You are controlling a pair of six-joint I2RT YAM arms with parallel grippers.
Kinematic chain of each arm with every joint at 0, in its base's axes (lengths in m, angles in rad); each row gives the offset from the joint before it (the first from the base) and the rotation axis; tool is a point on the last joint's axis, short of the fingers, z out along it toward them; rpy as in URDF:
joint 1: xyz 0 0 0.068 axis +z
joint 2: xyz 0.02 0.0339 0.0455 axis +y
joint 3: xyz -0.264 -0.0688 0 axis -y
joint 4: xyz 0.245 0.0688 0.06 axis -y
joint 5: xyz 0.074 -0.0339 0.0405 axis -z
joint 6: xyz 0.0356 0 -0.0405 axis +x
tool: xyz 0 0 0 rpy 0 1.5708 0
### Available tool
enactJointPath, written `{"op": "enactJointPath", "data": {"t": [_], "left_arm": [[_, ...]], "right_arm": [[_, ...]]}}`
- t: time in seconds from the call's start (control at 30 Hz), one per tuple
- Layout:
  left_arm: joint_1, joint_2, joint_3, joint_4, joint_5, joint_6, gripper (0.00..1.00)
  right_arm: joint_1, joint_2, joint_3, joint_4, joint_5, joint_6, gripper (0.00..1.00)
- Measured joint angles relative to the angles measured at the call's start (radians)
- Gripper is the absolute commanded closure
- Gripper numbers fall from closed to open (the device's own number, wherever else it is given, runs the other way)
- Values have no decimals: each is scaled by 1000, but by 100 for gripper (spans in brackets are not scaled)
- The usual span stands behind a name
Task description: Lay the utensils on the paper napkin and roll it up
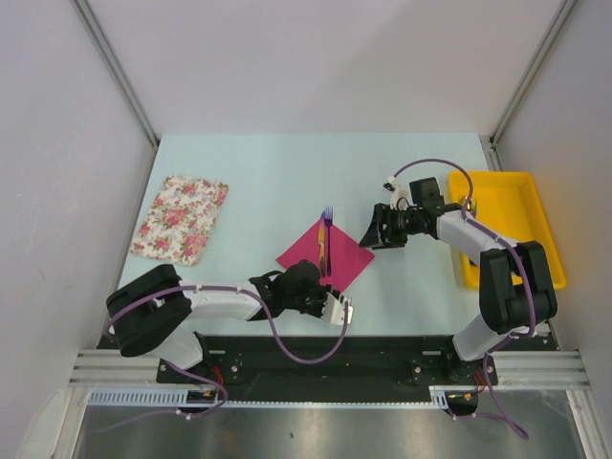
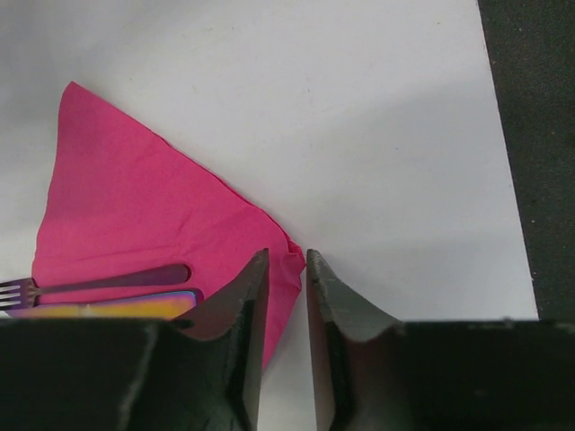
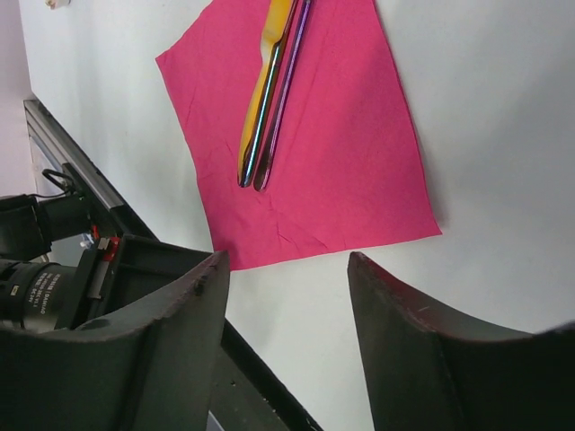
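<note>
The magenta paper napkin lies flat as a diamond at the table's middle. Two utensils rest side by side along its diagonal: a purple fork and a yellow-orange piece. My left gripper is low at the napkin's near corner. Its jaws stand close together with a narrow gap, and the crumpled corner sits between the tips. My right gripper stands open just right of the napkin's right corner, nothing between its fingers.
A white floral cloth lies at the left of the table. A yellow tray sits at the right edge, under the right arm. The black base rail borders the table's near edge close to the left gripper.
</note>
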State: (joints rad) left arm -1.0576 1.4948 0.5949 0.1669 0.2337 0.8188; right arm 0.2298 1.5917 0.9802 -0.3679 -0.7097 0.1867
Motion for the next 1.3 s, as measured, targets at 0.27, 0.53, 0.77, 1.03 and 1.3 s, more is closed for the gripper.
{"op": "enactJointPath", "data": {"t": [0.27,0.53,0.77,1.03,1.3], "left_arm": [[10,3,10,12,-7,-6,100],[80,-2,87,-21,14,-47,100],[181,50,211,-53,16,-107,100],[258,181,302,-79,6,-165,100],[266,227,335,-89,6,-168,100]], "right_arm": [[0,0,0,-1,-6,1,44],[0,0,0,-1,-6,0,44],[0,2,0,0,-14,5,53],[0,21,3,9,-55,42,66],[26,42,-43,68,-103,132,70]]}}
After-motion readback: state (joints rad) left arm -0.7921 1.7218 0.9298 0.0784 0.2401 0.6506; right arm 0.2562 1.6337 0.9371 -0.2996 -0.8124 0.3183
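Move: The pink napkin's near corner sits between the left fingertips, no more than a centimetre below the hand point. From that hand, the knife's middle lies some 13 cm ahead and 2 cm to the left. The fork's middle is about 14 cm ahead and 1 cm left, both near fingertip height, while the napkin's right corner is about 11 cm ahead and 10 cm right. From the right hand the near corner is roughly 12 cm back, 9 cm left and 6 cm down. Close the left fingers fully on the napkin's near corner, then bring it forward about 12.5 cm in a low arc, rising some 5 cm and sinking about 3 as you slow over the knife and fork handles; turn the hand some 20 degrees counter-clockwise and keep the pinch. Late on, ease the right gripper about 2 cm left and back, tilting slightly, its fingers narrowing but still apart. ##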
